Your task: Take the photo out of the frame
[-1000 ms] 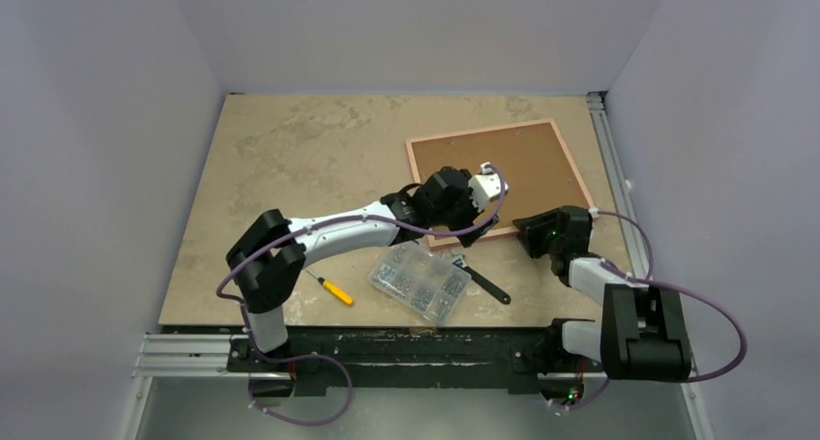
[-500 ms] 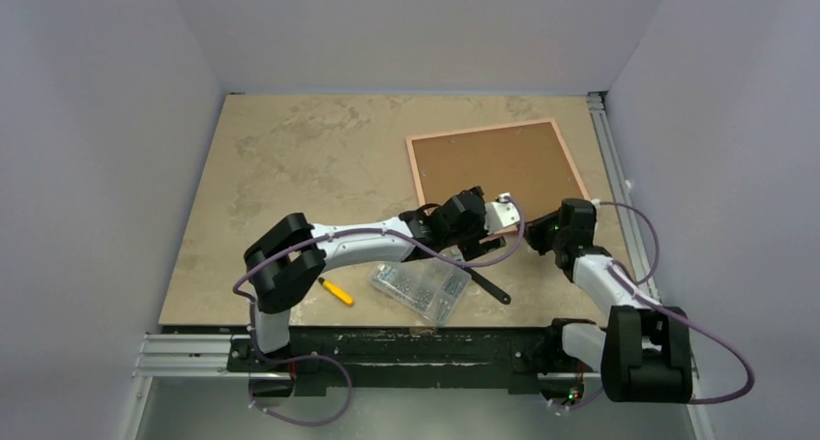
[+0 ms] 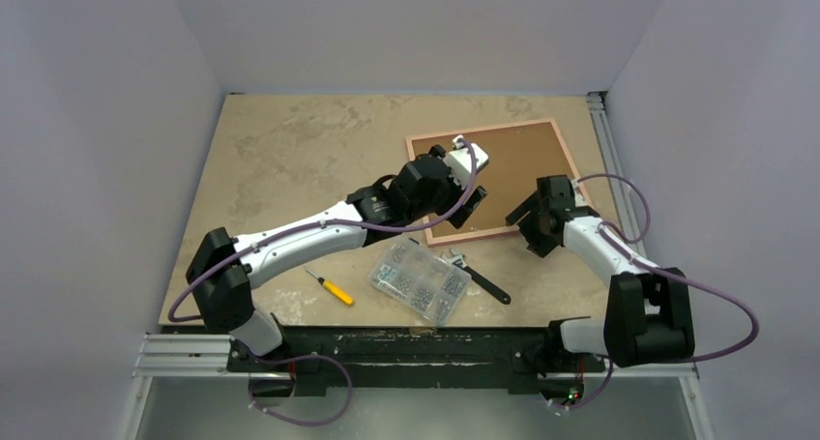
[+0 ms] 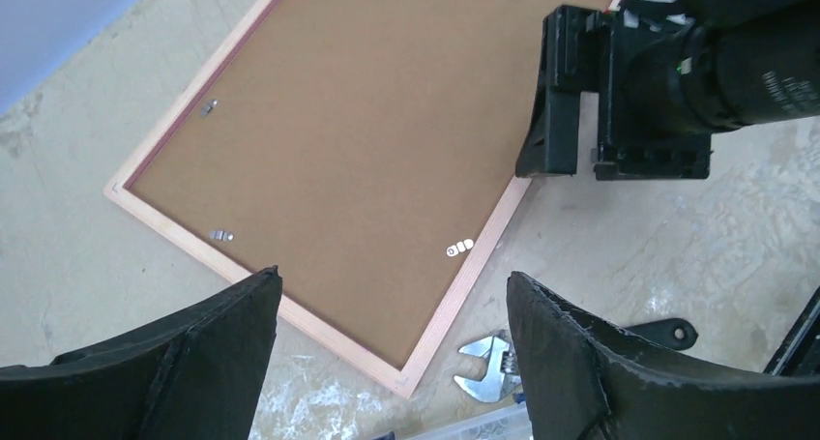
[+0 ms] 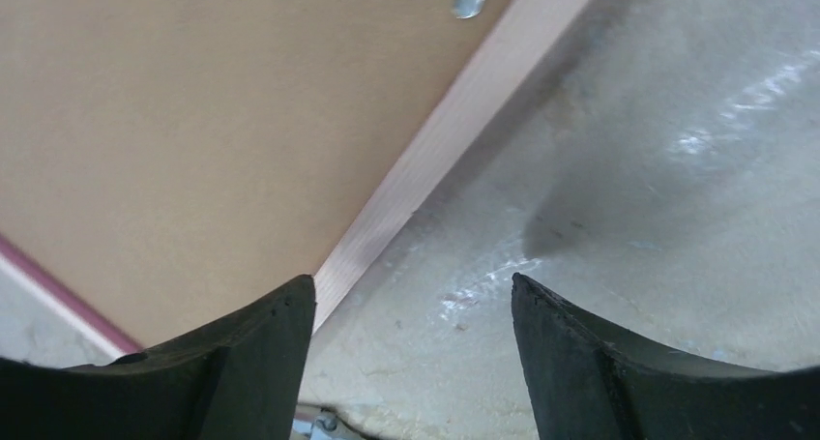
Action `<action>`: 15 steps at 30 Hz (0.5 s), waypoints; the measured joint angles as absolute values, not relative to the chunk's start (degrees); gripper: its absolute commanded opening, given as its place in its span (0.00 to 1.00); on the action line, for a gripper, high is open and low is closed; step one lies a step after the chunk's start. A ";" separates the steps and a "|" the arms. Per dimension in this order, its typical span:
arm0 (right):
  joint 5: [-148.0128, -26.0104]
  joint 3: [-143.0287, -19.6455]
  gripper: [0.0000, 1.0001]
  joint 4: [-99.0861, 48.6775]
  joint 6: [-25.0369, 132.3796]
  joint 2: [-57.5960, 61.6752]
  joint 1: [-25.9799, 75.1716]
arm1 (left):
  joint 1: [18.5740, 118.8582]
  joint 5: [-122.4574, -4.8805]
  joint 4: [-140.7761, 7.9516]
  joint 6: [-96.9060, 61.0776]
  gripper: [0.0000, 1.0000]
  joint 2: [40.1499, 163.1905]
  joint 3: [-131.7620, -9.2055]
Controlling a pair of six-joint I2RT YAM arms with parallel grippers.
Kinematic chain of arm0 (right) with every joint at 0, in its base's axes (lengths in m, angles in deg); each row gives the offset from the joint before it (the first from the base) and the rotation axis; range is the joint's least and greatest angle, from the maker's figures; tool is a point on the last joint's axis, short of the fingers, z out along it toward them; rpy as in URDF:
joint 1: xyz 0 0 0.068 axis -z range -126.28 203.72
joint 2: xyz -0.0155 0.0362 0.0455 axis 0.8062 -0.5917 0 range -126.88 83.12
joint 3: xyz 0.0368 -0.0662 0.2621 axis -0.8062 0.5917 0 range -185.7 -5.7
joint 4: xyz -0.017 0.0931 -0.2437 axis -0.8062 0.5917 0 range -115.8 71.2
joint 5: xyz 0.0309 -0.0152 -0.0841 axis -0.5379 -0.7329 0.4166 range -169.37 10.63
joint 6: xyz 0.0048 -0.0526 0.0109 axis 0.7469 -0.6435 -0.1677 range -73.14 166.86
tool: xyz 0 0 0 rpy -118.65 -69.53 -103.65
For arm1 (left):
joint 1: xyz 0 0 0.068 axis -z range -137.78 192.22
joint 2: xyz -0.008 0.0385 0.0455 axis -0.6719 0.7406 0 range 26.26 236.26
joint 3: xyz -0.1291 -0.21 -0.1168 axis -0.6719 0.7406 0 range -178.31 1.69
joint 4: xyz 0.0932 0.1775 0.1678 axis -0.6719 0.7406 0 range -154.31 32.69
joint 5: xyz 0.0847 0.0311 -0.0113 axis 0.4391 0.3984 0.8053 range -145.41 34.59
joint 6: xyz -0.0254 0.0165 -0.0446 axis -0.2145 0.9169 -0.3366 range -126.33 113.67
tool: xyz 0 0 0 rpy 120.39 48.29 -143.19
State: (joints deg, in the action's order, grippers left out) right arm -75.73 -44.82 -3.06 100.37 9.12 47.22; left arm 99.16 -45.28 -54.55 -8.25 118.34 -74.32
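Observation:
The pink frame [image 3: 527,164] lies face down on the table, its brown fibreboard back up, with small metal tabs [image 4: 460,249] along the edges. The photo is hidden under that back. My left gripper [image 3: 435,184] hovers open above the frame's left part; in the left wrist view its jaws [image 4: 394,274] stand wide over the near left corner of the frame [image 4: 367,150]. My right gripper [image 3: 532,225] is open at the frame's near right edge. In the right wrist view the left finger overlaps the frame's rim [image 5: 435,131] and bare table lies between the jaws [image 5: 414,278].
A clear screw box [image 3: 419,279] stands near the front edge, with an adjustable wrench [image 3: 477,278] to its right and a yellow-handled screwdriver [image 3: 334,289] to its left. Walls close the table at left, back and right. A metal rail [image 3: 609,160] runs along the right side.
The left arm has swung from the frame's near edge up and back over its left part. The right gripper turned at the near right edge and now stands open.

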 measured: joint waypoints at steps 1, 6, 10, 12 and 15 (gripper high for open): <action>-74.64 -45.56 0.69 -1.18 102.14 8.25 47.11 | 99.23 -45.32 -55.29 -8.88 0.82 117.62 -74.32; -70.81 -49.82 0.64 2.78 107.76 3.92 46.61 | 99.30 -46.57 -55.97 -11.37 0.81 117.46 -73.32; -68.85 -51.88 0.56 3.91 111.52 1.65 46.54 | 99.51 -47.31 -55.69 -11.85 0.81 117.55 -71.81; -68.28 -52.68 0.52 4.42 113.05 0.10 46.54 | 99.67 -47.31 -55.64 -11.74 0.81 117.57 -71.55; -67.99 -53.58 0.43 4.96 114.91 -2.24 46.54 | 99.91 -47.29 -55.88 -11.63 0.81 117.57 -71.52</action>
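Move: The frame's near rail is the right hand's target; the stretch it will grip is about 1 cm ahead, 1 cm right and 3 cm below. On that rail a metal clip lies some 3 cm ahead and 6 cm right; the wrench lies roughly 11 cm back and 10 cm left of the hand. From the left hand, the same stretch of rail is about 17 cm right, 1 cm ahead and 20 cm down. Forward, down and to the right, about 1.5 cm each way after a tiny dip back, the right hand settles over the near rail, turning some 15 degrees clockwise and tipping its fingers further down. The fingers close from wide to about half open, one coming to the rail's inner edge above the backing, the other staying outside. The left hand, empty, bobs up slightly, then sinks and draws back about 1.5 cm. ##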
